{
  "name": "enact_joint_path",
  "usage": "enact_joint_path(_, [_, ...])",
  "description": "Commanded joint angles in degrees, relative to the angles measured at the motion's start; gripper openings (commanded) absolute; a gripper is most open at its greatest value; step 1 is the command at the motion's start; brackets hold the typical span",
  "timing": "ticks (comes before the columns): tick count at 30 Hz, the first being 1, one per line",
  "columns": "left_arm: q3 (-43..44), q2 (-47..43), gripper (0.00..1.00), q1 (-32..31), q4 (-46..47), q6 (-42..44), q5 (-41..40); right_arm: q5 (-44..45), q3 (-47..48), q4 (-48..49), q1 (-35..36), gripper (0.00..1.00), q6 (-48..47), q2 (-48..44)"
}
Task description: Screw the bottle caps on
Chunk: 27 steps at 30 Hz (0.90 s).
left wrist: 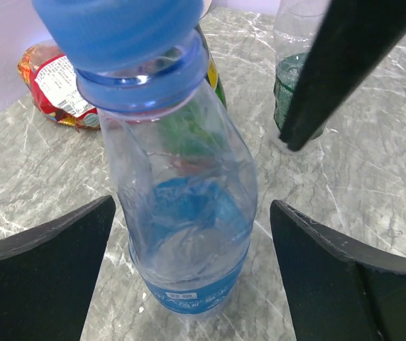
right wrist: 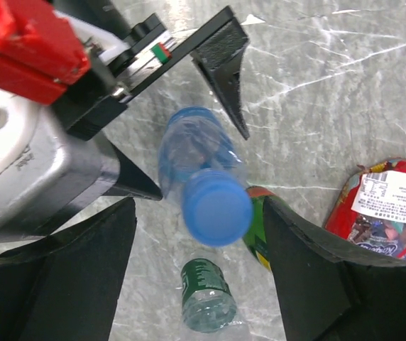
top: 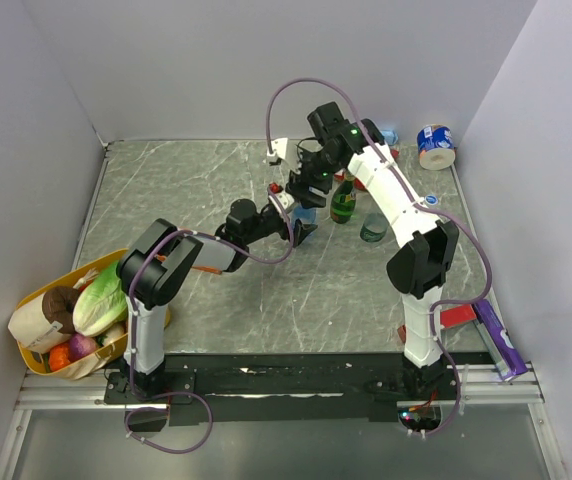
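Observation:
The clear bottle [left wrist: 189, 234] with a blue label stands upright on the marble table [top: 196, 200]. A plain blue cap [right wrist: 216, 207] sits on its neck. My left gripper [left wrist: 192, 206] is open around the bottle's body, and both fingers stand clear of it. Directly over the cap, my right gripper [right wrist: 197, 206] is open too, with a gap on each side of the cap. In the top view the left gripper [top: 301, 228] and right gripper [top: 304, 185] meet at this bottle [top: 304, 212]. The dark green bottle [top: 343, 203] stands just to its right, with no cap visible on it.
A green-tinted clear cup [top: 374, 227] stands right of the green bottle. A red snack packet [right wrist: 387, 206] lies behind the bottles. A blue-and-white can [top: 434, 146] lies at the back right. A basket of groceries [top: 66, 320] sits at the front left. A purple pack [top: 496, 335] lies at the right edge.

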Motion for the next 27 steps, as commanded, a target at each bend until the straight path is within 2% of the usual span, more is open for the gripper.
enact_joint_path(1, [2.64,0.69,0.96,-0.32,0.72,-0.26,0.13,-1.58,-0.58,3.6,-0.34,0.8,2.56,1.25])
enact_joint_path(6, [2.82,0.69,0.97,-0.24,0.28,-0.34,-0.31,-2.28,0.3,4.66,-0.52,0.84,3.87,1.69])
enact_joint_path(9, [2.2,0.42,0.99,-0.24,0.45,-0.61,-1.8,-4.21,0.57,5.53,-0.87,0.94,4.84,1.43])
enact_joint_path(11, [1.59,-0.28,0.96,-0.24,0.45,-0.78,-2.86,-5.09,0.65,7.02,-1.14,1.0,5.37,0.64])
enact_joint_path(14, [-0.34,-1.59,0.96,-0.24,0.37,-0.61,-2.07,-7.11,0.04,8.78,-1.49,1.0,6.6,-0.5])
enact_joint_path(18, [-3.6,-4.05,0.96,-0.15,-0.25,-0.7,-1.36,-14.31,0.13,10.37,-2.19,1.0,8.7,-2.87])
enact_joint_path(22, [-5.88,-7.73,0.96,-0.06,-2.87,-1.22,-4.43,-17.31,-0.22,12.04,-2.28,1.0,11.78,-4.89])
enact_joint_path(27, [-10.18,-14.94,0.96,1.96,-9.81,-2.19,-5.68,-12.5,-5.57,21.43,-1.84,1.0,23.28,-10.59])
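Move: The blue water bottle, cap already on, stands about 2 cm to the right of the left hand and 1 cm ahead, its middle some 3 cm lower. The cap is just below the right hand, about 2 cm down and 1 cm ahead, between its part-open fingers. The green bottle stands roughly 10 cm to the right of the water bottle and 3 cm farther out; the clear bottle is about 16 cm to the right of it and 1 cm nearer. The right hand spreads its fingers fully clear of the cap while easing some 2 cm forward, then draws off upward about 4 cm and 3 cm left, slipping back a little, its left side rolling up some 20 degrees. The left hand, fingers still wide open, all but waits beside the bottle, then backs away from it to the left and back towards its base, sinking a couple of centimetres on the way. ##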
